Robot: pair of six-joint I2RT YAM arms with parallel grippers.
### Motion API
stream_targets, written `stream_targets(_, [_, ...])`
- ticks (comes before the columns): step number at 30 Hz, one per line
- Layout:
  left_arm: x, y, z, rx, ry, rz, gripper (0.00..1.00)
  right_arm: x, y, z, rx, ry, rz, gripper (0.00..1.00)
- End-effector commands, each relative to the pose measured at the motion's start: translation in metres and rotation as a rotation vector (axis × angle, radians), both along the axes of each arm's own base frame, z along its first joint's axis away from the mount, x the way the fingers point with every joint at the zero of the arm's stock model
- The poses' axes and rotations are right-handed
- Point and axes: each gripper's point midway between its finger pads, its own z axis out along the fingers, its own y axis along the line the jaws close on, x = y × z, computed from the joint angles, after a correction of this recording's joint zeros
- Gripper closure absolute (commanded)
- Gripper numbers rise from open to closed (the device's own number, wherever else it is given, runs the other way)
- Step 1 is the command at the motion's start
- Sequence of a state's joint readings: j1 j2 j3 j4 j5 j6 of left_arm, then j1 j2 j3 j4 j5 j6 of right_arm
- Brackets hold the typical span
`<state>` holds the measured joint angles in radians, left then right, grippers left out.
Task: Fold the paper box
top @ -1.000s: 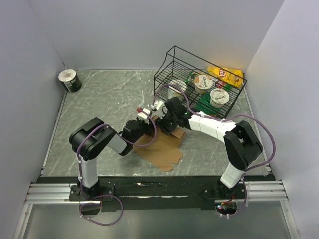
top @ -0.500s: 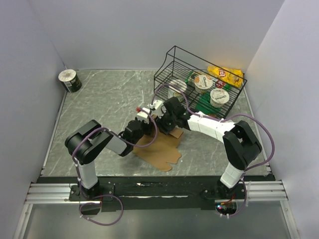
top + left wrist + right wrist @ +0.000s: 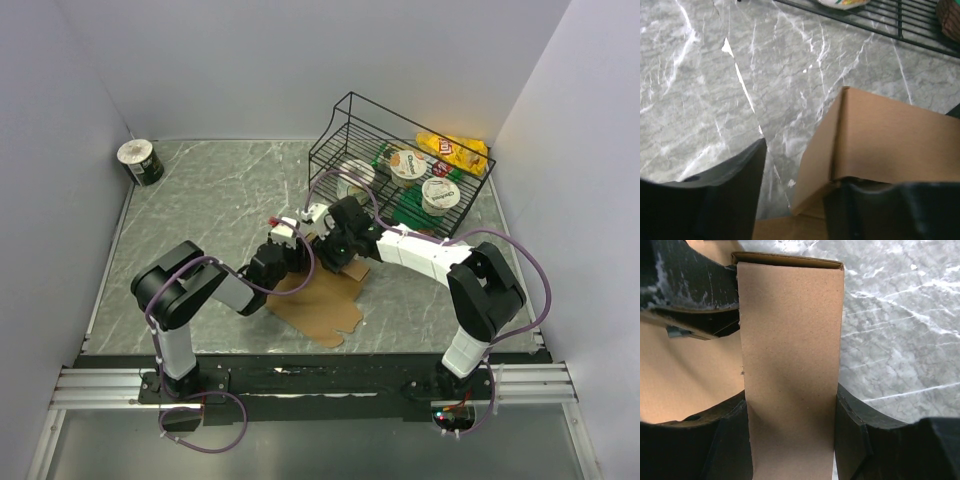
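Note:
The paper box [image 3: 322,303] is brown cardboard, partly folded, with its flat sheet lying on the marble table in front of both grippers. My right gripper [image 3: 327,245] is shut on an upright folded wall of the box [image 3: 790,335], one finger on each side of the strip [image 3: 790,412]. My left gripper [image 3: 290,243] stands open at a raised corner of the box [image 3: 875,135]. Its left finger [image 3: 735,185] is clear of the cardboard, and its right finger [image 3: 880,210] lies against the wall's lower edge.
A black wire basket [image 3: 345,110] at the back right holds cups and a yellow snack bag [image 3: 455,150]; its wires [image 3: 890,25] run just beyond the box. A small round tub [image 3: 140,162] stands in the far left corner.
My left gripper's jaws have spread apart and let go of the cardboard it pinched. The right gripper keeps its hold and has barely moved.

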<state>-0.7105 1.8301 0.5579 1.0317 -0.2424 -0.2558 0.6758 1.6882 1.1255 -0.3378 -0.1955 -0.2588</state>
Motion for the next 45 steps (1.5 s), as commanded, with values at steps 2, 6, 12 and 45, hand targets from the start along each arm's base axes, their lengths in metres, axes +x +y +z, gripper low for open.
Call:
stream_targets(2, [0.003,0.011,0.001,-0.057,0.007,0.034,0.39,-0.009,-0.012,-0.002,-0.046,0.043,-0.017,0.56])
stream_targets(6, [-0.004,0.012,0.006,-0.057,-0.005,0.012,0.28,-0.007,-0.017,-0.004,-0.067,0.046,-0.040,0.56])
stream_targets(12, [-0.020,0.014,0.025,-0.081,-0.055,-0.051,0.12,-0.001,-0.023,-0.006,-0.065,0.071,-0.092,0.56])
stream_targets(45, [-0.098,0.102,0.141,-0.488,0.333,-0.023,0.04,0.015,0.013,-0.036,0.518,0.425,-0.570,0.44])
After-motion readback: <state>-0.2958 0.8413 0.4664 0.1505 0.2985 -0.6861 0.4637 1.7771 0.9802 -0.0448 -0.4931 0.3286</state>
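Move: The left hand has its already half-open fingers around the far left corner of the paper box; that corner's middle is about 3 cm ahead and 2 cm right of its hand point, level with it. The lid panel lies about 10 cm back, 3 cm right and 5 cm below; the wire rack stands some 20 cm ahead and 23 cm right. From the right hand, clamped on the folded side wall, the corner is roughly 5 cm ahead and 6 cm left. The left fingers come free of the box corner, opening wide as the hand eases back and sinks a little, then lifts some 15 cm and swings about 8 cm left, rolling its left side down. The right hand keeps its grip on the side wall, shifts about 4 cm right and returns most of the way, then sinks 3 cm while tipping and turning clockwise some 25 degrees. ##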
